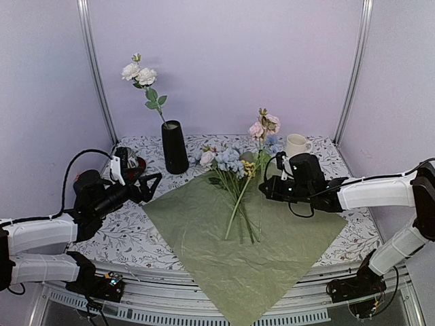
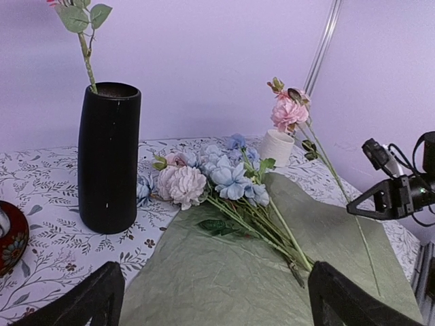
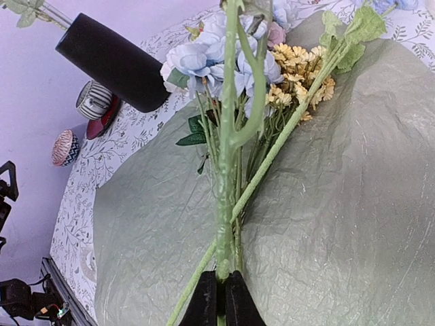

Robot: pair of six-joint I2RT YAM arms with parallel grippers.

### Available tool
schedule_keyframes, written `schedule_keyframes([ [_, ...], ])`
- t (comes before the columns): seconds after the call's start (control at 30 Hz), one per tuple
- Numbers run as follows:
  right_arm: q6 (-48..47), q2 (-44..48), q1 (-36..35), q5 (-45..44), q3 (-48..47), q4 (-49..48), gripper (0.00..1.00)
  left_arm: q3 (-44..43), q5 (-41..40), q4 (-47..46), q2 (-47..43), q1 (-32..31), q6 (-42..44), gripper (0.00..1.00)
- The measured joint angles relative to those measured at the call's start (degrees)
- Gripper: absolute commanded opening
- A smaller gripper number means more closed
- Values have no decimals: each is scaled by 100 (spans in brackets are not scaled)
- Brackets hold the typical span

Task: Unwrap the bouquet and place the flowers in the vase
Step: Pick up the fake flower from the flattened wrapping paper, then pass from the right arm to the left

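Note:
The bouquet lies undone: its olive-green wrap [image 1: 245, 238] is spread flat on the table, and blue, white and yellow flowers [image 1: 234, 170] rest across it. The black vase [image 1: 175, 147] stands at the back left with one white-flowered stem [image 1: 139, 73] in it. My right gripper [image 1: 263, 186] is shut on the green stem [image 3: 228, 170] of a pink flower [image 1: 265, 125], which stands upright above the pile. My left gripper [image 1: 153, 183] hangs open at the wrap's left corner with nothing between its fingers [image 2: 102, 292]. In the left wrist view the vase [image 2: 107, 157] is to the left of the flowers [image 2: 217, 180].
A white mug [image 1: 296, 145] stands at the back right, behind the pink flower. A striped cup on a red saucer [image 3: 94, 99] sits left of the vase, with a small patterned bowl [image 3: 66, 147] nearby. The wrap's front corner hangs over the table's near edge.

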State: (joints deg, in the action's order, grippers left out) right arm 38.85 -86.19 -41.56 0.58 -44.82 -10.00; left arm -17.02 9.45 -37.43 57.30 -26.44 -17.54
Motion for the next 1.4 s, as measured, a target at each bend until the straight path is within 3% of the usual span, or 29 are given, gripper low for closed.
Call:
schedule_keyframes([
  [0.43, -1126, 1322, -754, 317, 758, -809, 4, -76, 590, 175, -673, -317, -562, 98],
  [0.6, -1325, 1340, -1019, 608, 977, -1357, 4, -164, 568, 63, -695, -1226, -953, 90],
  [0.83, -1445, 1001, -1478, 859, 994, -2081, 4, -538, 280, -348, 101, -2420, -1226, 80],
  [1.03, -1517, 723, -1845, 946, 929, -2347, 4, -1040, 133, -658, 811, -2691, -1303, 73],
  [1.4, -1742, 608, -2144, 1014, 758, -2566, 4, -1488, 35, -920, 1447, -2848, -1478, 51],
])
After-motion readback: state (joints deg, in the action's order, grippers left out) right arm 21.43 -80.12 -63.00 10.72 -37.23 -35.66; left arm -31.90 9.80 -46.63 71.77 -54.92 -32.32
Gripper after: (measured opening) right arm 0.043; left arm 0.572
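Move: The right hand already holds the pink flower upright; the left hand, its goal, is some 36 cm to its left, 4 cm nearer the base and 8 cm higher. The lying blooms are about 16 cm ahead and 11 cm left of the right hand, the mug 24 cm ahead and 12 cm right. From the left hand, the held stem is roughly 36 cm right, 4 cm ahead and 6 cm below; the vase is 24 cm ahead, 6 cm right. Right hand carries pink flower back, left and up; left hand swings 17 cm right towards it, half closing. ##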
